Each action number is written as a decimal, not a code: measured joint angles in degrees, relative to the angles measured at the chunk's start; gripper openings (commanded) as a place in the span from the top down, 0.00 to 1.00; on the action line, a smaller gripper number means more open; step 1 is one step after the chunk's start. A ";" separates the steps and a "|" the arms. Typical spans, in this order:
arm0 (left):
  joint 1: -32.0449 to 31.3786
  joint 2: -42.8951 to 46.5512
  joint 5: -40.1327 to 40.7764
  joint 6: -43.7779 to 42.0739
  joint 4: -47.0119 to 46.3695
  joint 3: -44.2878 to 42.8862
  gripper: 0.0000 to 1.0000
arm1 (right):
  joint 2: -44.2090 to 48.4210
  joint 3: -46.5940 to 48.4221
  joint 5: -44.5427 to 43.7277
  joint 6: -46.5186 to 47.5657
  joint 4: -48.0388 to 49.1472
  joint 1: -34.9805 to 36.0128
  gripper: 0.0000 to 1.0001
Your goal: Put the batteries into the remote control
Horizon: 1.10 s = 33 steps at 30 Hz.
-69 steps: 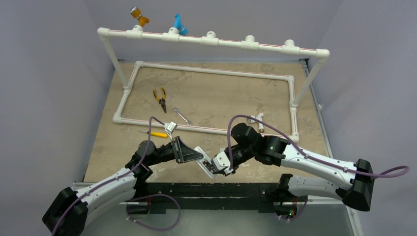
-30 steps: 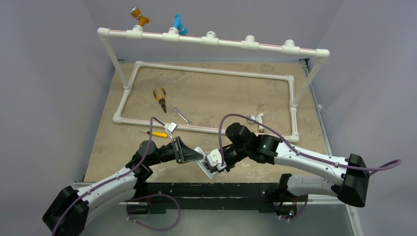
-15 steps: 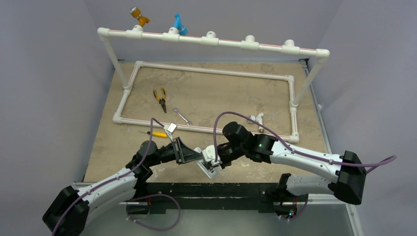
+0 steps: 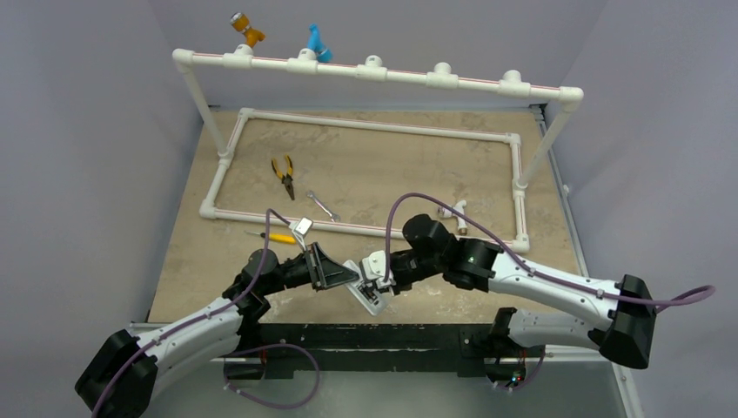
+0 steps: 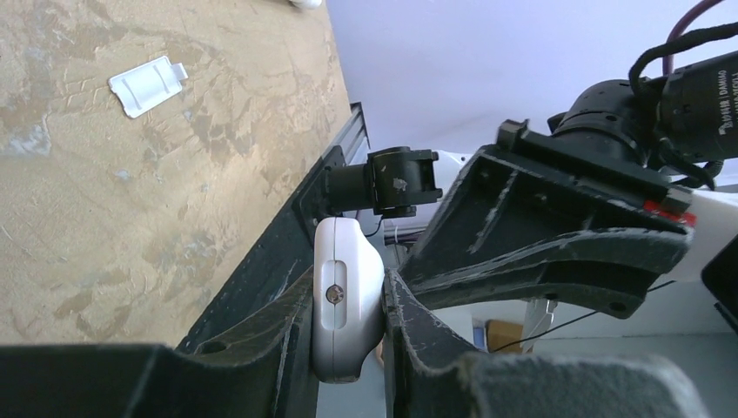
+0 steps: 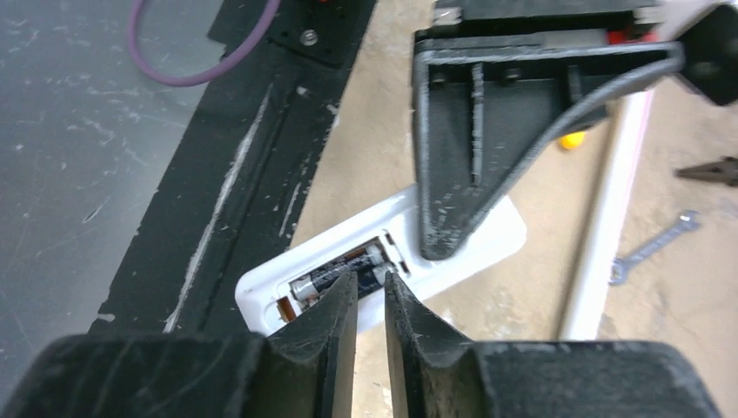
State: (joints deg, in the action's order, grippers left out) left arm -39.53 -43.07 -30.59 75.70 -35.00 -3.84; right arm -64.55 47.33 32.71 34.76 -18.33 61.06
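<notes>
My left gripper (image 4: 351,277) is shut on the white remote control (image 4: 369,296) and holds it tilted above the table's near edge. The left wrist view shows the remote control (image 5: 346,292) edge-on, clamped between both fingers. Its back faces the right wrist camera, with the recessed compartment open. Two dark batteries (image 6: 338,273) with metallic ends lie side by side in that compartment. My right gripper (image 6: 370,280) has its fingertips right at the batteries. A narrow gap stands between them, with nothing clamped in it. From above, the right gripper (image 4: 378,275) meets the remote from the right.
The flat white cover piece (image 5: 146,84) lies on the tan table. Yellow-handled pliers (image 4: 283,176), a silver wrench (image 4: 323,206) and a yellow-handled screwdriver (image 4: 277,236) lie beyond the arms. A white pipe frame (image 4: 374,126) borders the far half. The black table rail (image 6: 218,183) runs below the remote.
My right gripper has moved left along the remote to the compartment, and its jaws closed and reopened a little. The left gripper has kept the remote still.
</notes>
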 measured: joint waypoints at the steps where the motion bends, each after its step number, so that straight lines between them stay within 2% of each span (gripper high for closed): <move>1: 0.00 0.04 0.04 -0.11 0.07 0.00 1.00 | 1.05 -0.02 -0.76 -0.59 0.24 0.00 0.76; 5: 0.00 0.33 0.37 -0.39 0.61 0.00 1.00 | 7.28 -2.29 -5.81 -3.58 4.63 0.00 0.66; 10: 0.00 0.66 0.48 -1.09 1.75 0.00 1.00 | 11.10 -5.64 -13.86 -6.45 7.80 -0.92 0.65; 18: -0.02 3.98 0.70 -2.05 5.40 0.00 1.00 | 4.96 -7.06 -28.13 -18.67 8.48 -13.00 0.60; 25: -0.02 7.56 1.05 -3.48 9.84 -0.02 1.00 | 3.10 -9.25 -36.41 -36.02 8.35 -13.81 0.53; 33: -0.04 6.73 1.05 -4.44 12.28 -0.44 1.00 | -2.03 -10.14 -45.68 -51.04 3.23 -13.97 0.54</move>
State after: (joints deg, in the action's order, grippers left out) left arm -39.57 -36.34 -29.54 71.26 -22.72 -4.27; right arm -66.59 37.19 -12.97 -16.27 -15.09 47.09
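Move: The battery cover lies flat on the table about 12 cm ahead of the right hand, 10 cm to its right and 16 cm below. The remote control, held by the left hand with its battery bay open, is right under the right fingertips, its middle about 1 cm to their left and 2 cm below. The near pipe rail runs across about 9 cm beyond the cover. From the left hand, the cover is some 8 cm ahead, 13 cm right and 15 cm down. Rising about 4 cm off the remote's battery bay, the right hand then sweeps forward and right and sinks towards the battery cover, ending some 13 cm farther out and about as much lower than its peak. On the way it swings clockwise by about 80 degrees, fingers turning from leftward to forward and down and opening to about half. The left hand keeps its grip on the remote and sinks 1.5 cm. ##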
